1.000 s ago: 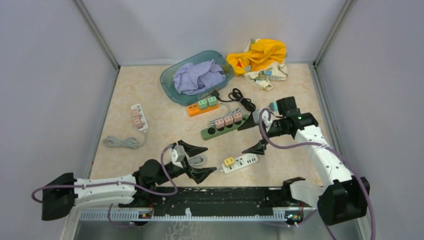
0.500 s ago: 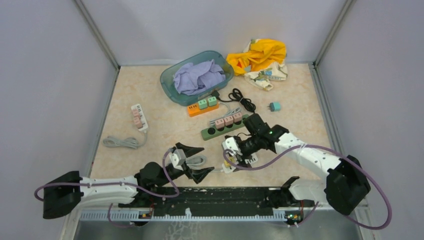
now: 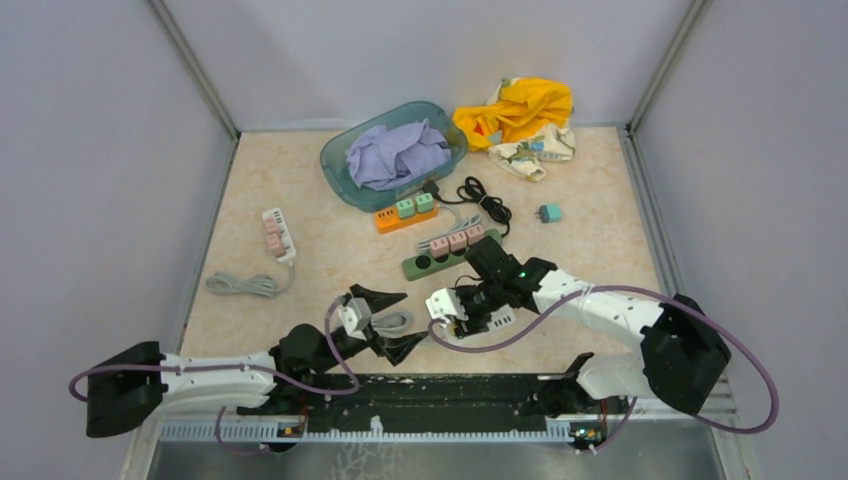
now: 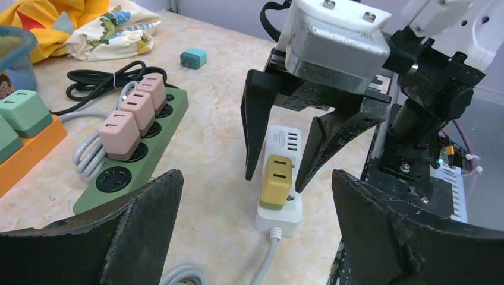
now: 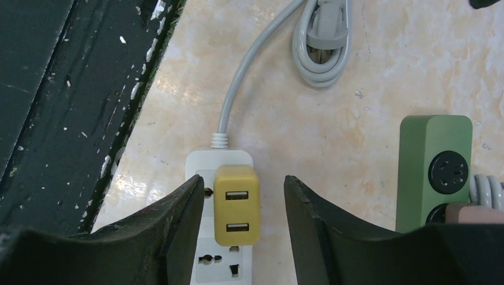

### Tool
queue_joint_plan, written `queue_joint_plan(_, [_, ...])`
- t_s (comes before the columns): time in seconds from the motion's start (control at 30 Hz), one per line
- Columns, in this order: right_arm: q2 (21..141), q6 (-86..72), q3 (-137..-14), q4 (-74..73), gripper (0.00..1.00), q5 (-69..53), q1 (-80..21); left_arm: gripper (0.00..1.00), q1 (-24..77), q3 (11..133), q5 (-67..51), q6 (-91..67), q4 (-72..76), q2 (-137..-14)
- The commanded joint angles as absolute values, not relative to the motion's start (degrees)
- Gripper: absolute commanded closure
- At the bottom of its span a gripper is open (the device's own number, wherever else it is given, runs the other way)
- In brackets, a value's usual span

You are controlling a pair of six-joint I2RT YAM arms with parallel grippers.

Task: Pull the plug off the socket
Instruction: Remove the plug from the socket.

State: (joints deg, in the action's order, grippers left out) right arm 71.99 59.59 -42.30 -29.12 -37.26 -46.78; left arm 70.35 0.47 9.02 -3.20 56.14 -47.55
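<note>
A yellow plug with two USB slots sits in the white socket strip near the table's front edge. My right gripper straddles it from above, one finger on each side, with a thin gap showing on both sides, and it is about half open. In the left wrist view the same plug stands between those dark fingers. My left gripper hangs wide open and empty, a short way left of the strip. From the top view the right gripper covers most of the plug.
A green strip with pink plugs lies just behind, then an orange strip. A teal basin of purple cloth and a yellow cloth sit at the back. Also there: a small teal plug, a grey coiled cable, the black front rail.
The right arm swung from the right side down and left onto the white strip. Its jaws narrowed from wide open to just around the yellow plug. The left arm barely moved.
</note>
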Motion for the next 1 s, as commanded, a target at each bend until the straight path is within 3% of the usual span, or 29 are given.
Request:
queue_joint_plan(0.0, [73.01, 61.09, -42.45, -28.70, 0.50, -35.71, -47.82, 0.00, 70.02, -2.21, 9.83, -2.41, 59.11, -47.74])
queue_joint_plan(0.2, [74.18, 62.03, -42.77, -29.89, 0.63, -36.04, -47.90, 0.00, 70.05, -3.26, 9.92, -1.10, 61.57, -49.48])
queue_joint_plan(0.53, [75.53, 59.32, -45.61, -31.05, 0.96, -34.15, -47.76, 0.00, 70.04, -1.45, 9.42, 0.69, 63.10, -60.09])
queue_joint_plan(0.73, [76.28, 57.35, -46.03, -30.42, 1.00, -35.05, -46.22, 0.00, 69.98, 3.68, 5.80, 4.71, 67.66, -78.73])
queue_joint_plan(0.97, [75.02, 57.10, -45.43, -29.96, 1.00, -36.64, -42.66, 0.00, 70.07, 4.37, 1.37, 8.88, 89.50, -95.97])
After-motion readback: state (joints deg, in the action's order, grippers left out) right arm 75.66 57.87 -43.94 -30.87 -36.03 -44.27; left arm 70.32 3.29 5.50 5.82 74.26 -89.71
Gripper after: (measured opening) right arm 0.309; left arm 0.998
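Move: For the right gripper, the yellow plug sits between its parted fingers, level with them and about 1 cm lower. The socket's middle is about 4 cm to its right, 1 cm ahead and 5 cm down; the green strip is some 16 cm ahead and 1 cm left. From the left gripper, the socket's middle lies about 13 cm right, 3 cm ahead and 12 cm below, the plug 9 cm right, 2 cm ahead and 10 cm below, and the coiled cord 4 cm left, 3 cm ahead and 14 cm below. Sink the right gripper about 1 cm while closing its fingers to pinch the yellow plug by its sides, hold there, then ease it forward and slightly right with the plug gripped. Shortly after that pinch, drop the left gripper steeply, some 12 cm, fingers wide open and tipping down about 25 degrees, to straddle the cable by the socket's left end, edging right towards the socket as it arrives. ##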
